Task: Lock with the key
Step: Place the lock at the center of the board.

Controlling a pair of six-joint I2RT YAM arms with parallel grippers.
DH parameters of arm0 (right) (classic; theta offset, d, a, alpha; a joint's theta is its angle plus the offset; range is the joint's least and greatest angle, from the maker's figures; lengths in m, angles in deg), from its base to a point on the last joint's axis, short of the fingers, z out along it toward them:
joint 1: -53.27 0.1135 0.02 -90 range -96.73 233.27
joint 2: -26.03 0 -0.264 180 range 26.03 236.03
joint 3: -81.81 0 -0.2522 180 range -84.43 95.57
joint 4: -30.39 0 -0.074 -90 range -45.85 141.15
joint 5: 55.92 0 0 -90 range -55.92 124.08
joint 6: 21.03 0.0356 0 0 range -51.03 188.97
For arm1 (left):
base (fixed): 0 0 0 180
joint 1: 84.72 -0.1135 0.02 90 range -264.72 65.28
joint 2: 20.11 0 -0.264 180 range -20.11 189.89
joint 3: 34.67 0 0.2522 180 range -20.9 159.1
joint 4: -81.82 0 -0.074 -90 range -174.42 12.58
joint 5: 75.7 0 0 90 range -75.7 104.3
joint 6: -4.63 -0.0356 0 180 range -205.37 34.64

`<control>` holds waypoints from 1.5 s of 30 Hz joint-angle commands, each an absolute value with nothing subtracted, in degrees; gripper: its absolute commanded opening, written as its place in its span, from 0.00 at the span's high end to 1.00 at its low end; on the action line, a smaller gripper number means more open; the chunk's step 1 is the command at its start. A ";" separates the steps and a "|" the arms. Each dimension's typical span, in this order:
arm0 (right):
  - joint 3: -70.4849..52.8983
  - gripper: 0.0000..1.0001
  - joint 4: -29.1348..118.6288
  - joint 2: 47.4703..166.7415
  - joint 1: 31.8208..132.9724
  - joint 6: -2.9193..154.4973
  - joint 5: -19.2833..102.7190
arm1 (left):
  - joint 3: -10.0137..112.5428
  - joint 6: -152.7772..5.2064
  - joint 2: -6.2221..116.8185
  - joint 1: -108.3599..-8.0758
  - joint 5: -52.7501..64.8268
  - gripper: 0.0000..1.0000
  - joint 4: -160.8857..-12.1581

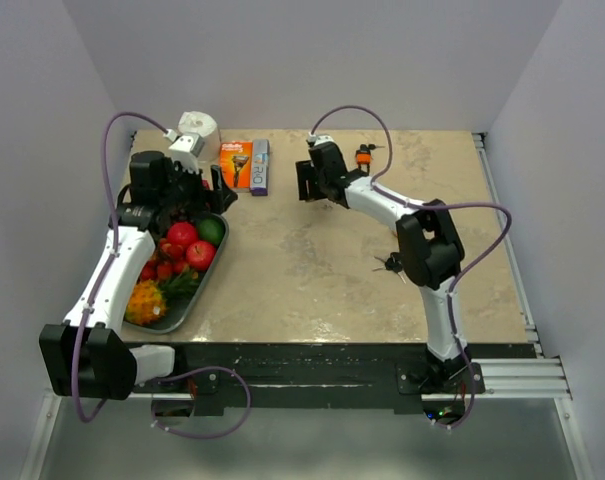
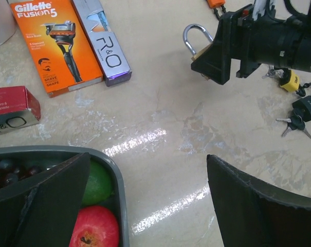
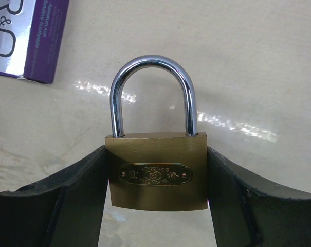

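Observation:
My right gripper (image 3: pixel 156 180) is shut on a brass padlock (image 3: pixel 156 175) with a steel shackle, holding it by its two sides above the table. The padlock's shackle also shows in the left wrist view (image 2: pixel 197 42), sticking out of the right gripper (image 2: pixel 217 56). In the top view the right gripper (image 1: pixel 310 182) is at the back middle of the table. A bunch of keys with a black fob (image 2: pixel 298 119) and a small yellow padlock (image 2: pixel 290 81) lie on the table to its right. My left gripper (image 2: pixel 147 200) is open and empty, over the edge of the fruit tray (image 2: pixel 113 177).
A grey tray (image 1: pixel 214 262) holds apples, a lime and other fruit at the left. An orange Gillette box (image 1: pixel 235 163) and a purple R&O box (image 1: pixel 259 166) lie at the back. A red box (image 2: pixel 14 109) and a white object (image 1: pixel 198 126) are at the back left.

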State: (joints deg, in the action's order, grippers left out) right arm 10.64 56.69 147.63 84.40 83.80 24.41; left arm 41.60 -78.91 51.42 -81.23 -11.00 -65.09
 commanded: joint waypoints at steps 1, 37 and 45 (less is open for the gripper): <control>18.13 1.00 56.81 150.11 86.14 92.51 18.36 | 41.32 -78.69 51.08 -81.99 -10.57 0.01 -68.77; 21.04 0.06 60.85 157.86 90.18 102.81 13.60 | 44.04 -79.65 54.86 -84.72 -16.37 0.01 -67.10; 23.59 0.01 55.42 152.24 89.75 95.81 15.44 | 47.73 -80.09 56.79 -84.72 -18.13 0.01 -66.40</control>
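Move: About 4 cm to the left of the right hand, 1 cm back and 7 cm below lies the bare spot of board for the brass lock it holds. Two loose keys lie nearly under the hand, 1 cm to its right. The purple R&O box is some 12 cm ahead and 14 cm left, and the orange lock about 16 cm ahead and 12 cm right. From the idle left hand the spot is roughly 9 cm ahead, 18 cm right and 20 cm down. Sinking about 6 cm and shifting some 3 cm left, the right hand takes the held brass lock down onto the bare board beside the keys, turning roughly 10 degrees clockwise. It stays low, eases another centimetre or so left, then spreads its fingers from the lock's sides to fully open and barely starts to rise. ##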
